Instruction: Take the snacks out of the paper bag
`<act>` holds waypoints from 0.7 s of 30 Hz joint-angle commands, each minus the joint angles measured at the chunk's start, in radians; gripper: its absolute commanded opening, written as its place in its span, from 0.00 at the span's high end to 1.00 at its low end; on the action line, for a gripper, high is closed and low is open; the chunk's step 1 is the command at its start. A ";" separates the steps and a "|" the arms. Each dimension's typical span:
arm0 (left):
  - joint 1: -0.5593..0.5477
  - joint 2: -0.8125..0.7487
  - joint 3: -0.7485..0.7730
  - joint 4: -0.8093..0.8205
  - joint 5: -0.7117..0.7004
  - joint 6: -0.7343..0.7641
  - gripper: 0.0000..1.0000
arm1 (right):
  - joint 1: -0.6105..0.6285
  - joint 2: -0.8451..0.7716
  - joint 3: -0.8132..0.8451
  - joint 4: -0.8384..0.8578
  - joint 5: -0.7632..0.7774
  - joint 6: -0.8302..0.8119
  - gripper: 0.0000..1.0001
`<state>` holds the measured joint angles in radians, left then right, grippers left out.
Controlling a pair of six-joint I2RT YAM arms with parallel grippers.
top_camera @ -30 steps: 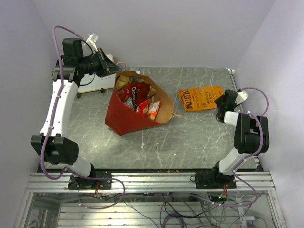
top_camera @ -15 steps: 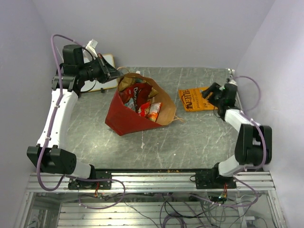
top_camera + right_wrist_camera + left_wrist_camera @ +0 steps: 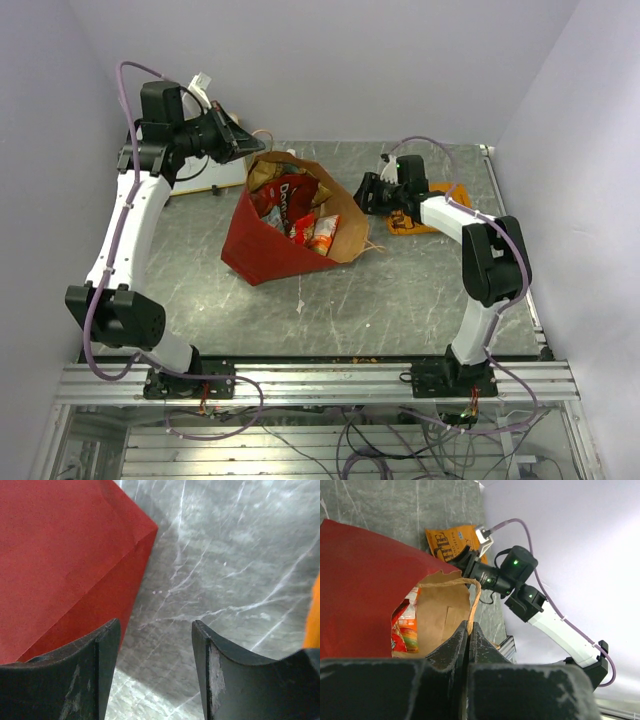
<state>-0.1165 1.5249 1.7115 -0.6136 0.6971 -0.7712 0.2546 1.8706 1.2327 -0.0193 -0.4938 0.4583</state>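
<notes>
The red paper bag (image 3: 262,245) lies tilted on the table, its brown mouth open upward. Several snacks (image 3: 298,212) sit inside it, red and orange packets (image 3: 404,630). One orange snack packet (image 3: 438,217) lies flat on the table to the bag's right, partly under my right arm. At the bag's far rim, my left gripper (image 3: 250,153) is shut on the bag's tan cord handle (image 3: 476,597). My right gripper (image 3: 359,195) hovers open just right of the bag, nothing between its fingers (image 3: 102,650), with the bag's red wall (image 3: 65,555) at its left.
A white whiteboard (image 3: 198,178) lies at the back left behind my left arm. The table's right edge rail (image 3: 500,190) and the purple walls close in the space. Bare marbled table (image 3: 400,290) stretches in front of the bag.
My right arm swung left from the table's right edge, over the orange packet, to the bag's right side. My left arm stayed holding the handle, shifting only slightly.
</notes>
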 commanded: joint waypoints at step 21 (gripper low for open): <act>-0.032 -0.047 -0.021 0.025 0.050 -0.010 0.93 | 0.297 -0.357 -0.304 -0.042 0.189 0.126 0.43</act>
<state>-0.1307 1.5177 1.6707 -0.6033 0.7044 -0.7872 0.5407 1.5524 0.9379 0.0166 -0.3843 0.6186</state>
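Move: The paper bag's middle lies about 18 cm to the right hand's left, 5 cm nearer the robot and 8 cm higher, with its brown rim close by that hand. Inside, the Doritos bag is some 20 cm left and 1 cm back, the orange packet 11 cm left and 11 cm back. The Honey chips bag lies 25 cm right, 2 cm back, 5 cm lower. From the left hand, the paper bag's middle is about 14 cm back, 8 cm right and 18 cm down. Back towards the robot by about 13 cm and left by about 7 cm, the right hand sweeps along the outside of the paper bag's right flap to its near corner, dipping slightly before rising a few centimetres. Its fingers stay about half open, and the left one comes against the red paper. The left hand keeps its pinch on the far handle, almost in place. ##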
